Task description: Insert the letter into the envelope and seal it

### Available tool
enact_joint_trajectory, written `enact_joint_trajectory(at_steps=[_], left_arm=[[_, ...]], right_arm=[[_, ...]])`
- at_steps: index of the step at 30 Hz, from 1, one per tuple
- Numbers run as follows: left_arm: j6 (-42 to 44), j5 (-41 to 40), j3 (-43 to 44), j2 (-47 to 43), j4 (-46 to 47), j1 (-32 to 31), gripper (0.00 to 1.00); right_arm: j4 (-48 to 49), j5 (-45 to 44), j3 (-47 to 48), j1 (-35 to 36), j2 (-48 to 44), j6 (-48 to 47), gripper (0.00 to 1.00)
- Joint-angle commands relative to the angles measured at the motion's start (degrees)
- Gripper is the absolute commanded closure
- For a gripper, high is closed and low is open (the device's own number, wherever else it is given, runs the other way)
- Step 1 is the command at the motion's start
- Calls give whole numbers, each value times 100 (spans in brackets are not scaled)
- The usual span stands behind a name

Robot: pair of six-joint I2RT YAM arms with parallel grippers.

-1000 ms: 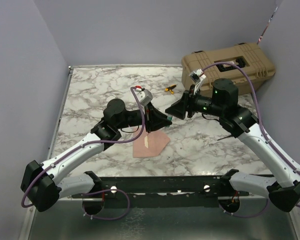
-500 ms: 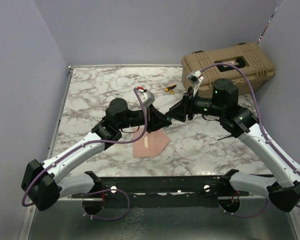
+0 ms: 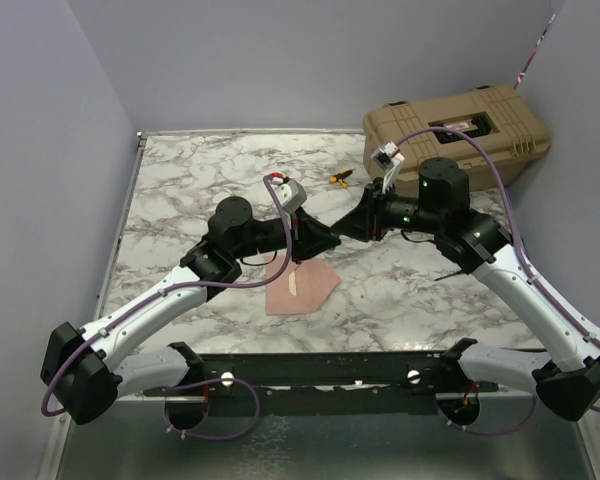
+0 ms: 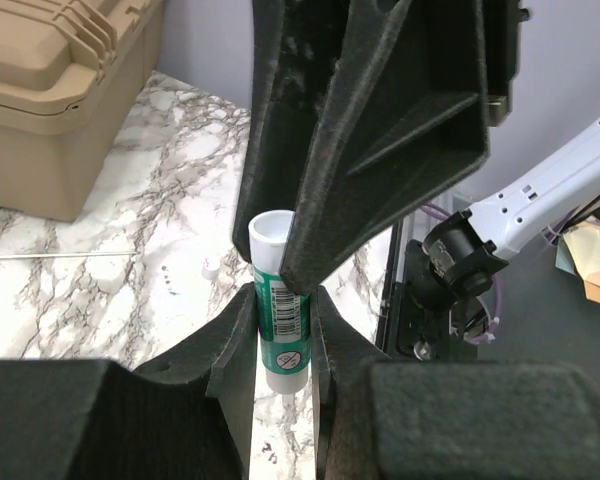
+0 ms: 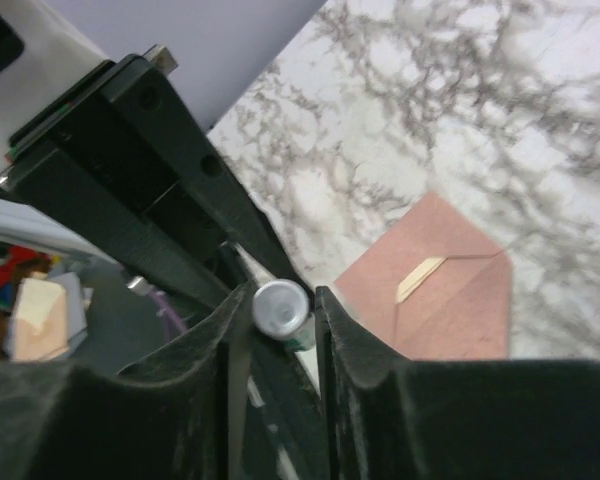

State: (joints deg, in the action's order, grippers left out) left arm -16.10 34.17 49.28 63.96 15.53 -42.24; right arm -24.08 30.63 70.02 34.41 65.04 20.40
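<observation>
The salmon-tan envelope [image 3: 305, 285] lies flat on the marble table, pointed flap open, with a pale strip at the fold; it also shows in the right wrist view [image 5: 450, 280]. No separate plain letter sheet shows. My left gripper [image 3: 327, 241] is shut on a green-and-white glue stick [image 4: 280, 310] and holds it above the envelope's far edge. My right gripper [image 3: 342, 229] meets it tip to tip. In the right wrist view its jaws stand on both sides of the stick's round grey end [image 5: 280, 306]; one jaw touches it and a narrow gap shows at the other.
A closed tan hard case [image 3: 460, 135] stands at the back right. A small yellow-and-black tool [image 3: 338, 178] lies behind the grippers. A tiny white piece [image 3: 337, 317] lies right of the envelope. Purple walls close in the left and back.
My right gripper has closed further, and its jaws now flank the end of the glue stick. The left arm and the envelope have barely moved.
</observation>
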Motion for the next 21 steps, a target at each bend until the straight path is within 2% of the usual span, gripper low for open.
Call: enact_joint_trajectory(at_steps=[1, 5, 9, 12, 15, 20, 21], left_arm=[[115, -64, 136, -107, 105, -25, 100], [560, -123, 763, 47, -428, -16, 100], [1386, -753, 1248, 252, -1198, -29, 100], [2256, -1121, 1131, 337, -1231, -21, 100], [3029, -1460, 997, 394, -1172, -24, 100], [3167, -1500, 952, 499, -1157, -26, 100], [3098, -1453, 940, 521, -1164, -16, 100]], right_arm=[[-70, -208, 126, 13, 59, 163, 77], [352, -437, 152, 21, 258, 774, 99], [352, -1306, 207, 22, 639, 1980, 99], [80, -2032, 273, 22, 937, 2859, 99], [144, -2388, 271, 26, 1018, 3460, 99], [410, -2246, 360, 28, 947, 3524, 98], [468, -2117, 355, 26, 904, 3419, 88]])
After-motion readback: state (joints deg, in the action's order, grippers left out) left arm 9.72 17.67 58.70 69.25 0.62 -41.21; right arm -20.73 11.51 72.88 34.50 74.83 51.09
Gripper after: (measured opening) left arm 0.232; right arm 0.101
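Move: The glue stick stands upright in the left fingers, its middle about at that hand point. From the right hand its middle is some 3 cm below and 1 cm back, with the right fingertips open around its upper end. The pink envelope with the letter lies about 9 cm ahead, 7 cm left and 30 cm below the left hand; the orange-handled driver is roughly 45 cm ahead and 4 cm right of the left hand, on the table. The right fingers shut on the upper end of the glue stick, pinching it while the left fingers keep their grip lower down. Then both hands carry it forward together by nearly 8 cm, sinking about 2 cm late on, as their fingers swing round to point more forward: the left counter-clockwise, the right clockwise by some 30 degrees. ##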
